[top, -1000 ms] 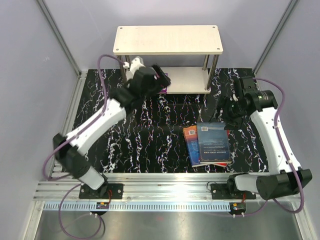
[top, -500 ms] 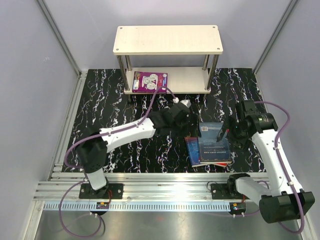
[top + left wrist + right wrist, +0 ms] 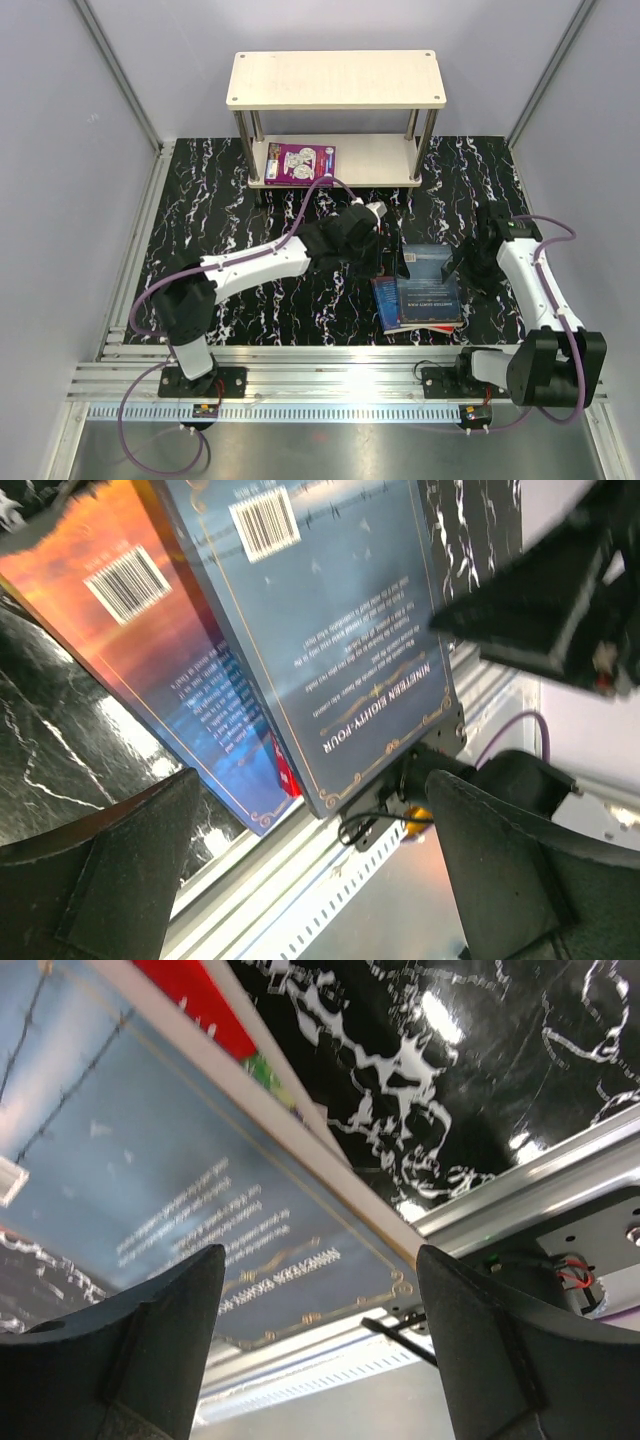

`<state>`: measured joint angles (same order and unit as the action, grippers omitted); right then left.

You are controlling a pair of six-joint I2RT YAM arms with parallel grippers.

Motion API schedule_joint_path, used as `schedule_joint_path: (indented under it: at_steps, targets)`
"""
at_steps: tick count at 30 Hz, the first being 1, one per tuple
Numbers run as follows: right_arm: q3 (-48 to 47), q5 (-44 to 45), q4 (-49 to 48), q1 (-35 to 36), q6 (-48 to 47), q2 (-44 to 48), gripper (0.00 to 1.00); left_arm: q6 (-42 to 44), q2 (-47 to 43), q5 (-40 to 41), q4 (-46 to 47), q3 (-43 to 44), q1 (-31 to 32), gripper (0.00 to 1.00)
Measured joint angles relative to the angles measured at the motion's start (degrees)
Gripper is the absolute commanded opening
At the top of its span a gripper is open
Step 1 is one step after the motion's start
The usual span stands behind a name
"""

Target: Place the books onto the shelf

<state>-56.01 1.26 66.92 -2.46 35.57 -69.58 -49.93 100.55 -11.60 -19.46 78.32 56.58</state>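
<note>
The shelf stands at the back, and a purple book lies flat on its lower board. Three more books lie stacked on the mat: a blue one on top, an orange-and-blue one under it, and a red one showing at the near edge. My left gripper hovers open at the stack's far left corner, holding nothing. From the right, my right gripper reaches the stack's edge, open and empty. In the left wrist view the blue book fills the frame above the left gripper. In the right wrist view the blue book lies ahead of the right gripper.
A black marbled mat covers the table. An aluminium rail runs along the near edge, carrying both arm bases. Grey walls enclose the sides and back. The left arm stretches diagonally across the mat's middle.
My left arm left the purple book on the lower shelf board and swung over to the stack. The right gripper came down and in against the stack's right edge.
</note>
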Motion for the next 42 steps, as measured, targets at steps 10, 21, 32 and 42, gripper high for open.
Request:
schedule_joint_path:
  at_steps: [10,21,32,42]
  targets:
    - [2.0,1.6,-6.0,0.0,0.9,-6.5,0.77,-0.1,2.8,-4.4,0.2,1.2,0.0,0.99]
    - [4.9,-3.8,-10.3,-0.2,3.6,-4.3,0.64,-0.6,7.1,-5.4,0.0,3.3,0.0,0.99]
    - [7.0,-7.8,-13.1,4.1,6.3,-2.9,0.47,-3.2,8.8,-5.8,2.4,1.8,-1.1,0.99]
    - [7.1,-8.4,-13.1,4.1,5.0,-2.9,0.38,-5.0,11.1,-6.4,6.1,0.3,-2.9,0.98]
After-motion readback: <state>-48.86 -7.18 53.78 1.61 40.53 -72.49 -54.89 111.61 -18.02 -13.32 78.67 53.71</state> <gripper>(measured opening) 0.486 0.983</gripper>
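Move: The dark blue Nineteen Eighty-Four book on top of the pile has its middle about 8 cm to the right of my left hand, 1 cm nearer me and some 9 cm below. From my right hand it is about 8 cm left, level in reach and 4 cm below. Under it, the orange-blue book lies about 3 cm right of my left hand and 2 cm back; the red book lies 8 cm left of my right hand and 2 cm back. My right hand goes down about 3 cm and a little forward beside the dark blue book, then pushes left some 4 cm against its right edge, fingers closing to about half open, and holds there. Meanwhile my left hand sinks about 6 cm over the book's left edge, fingers wide open and tipping roughly 10 degrees. ##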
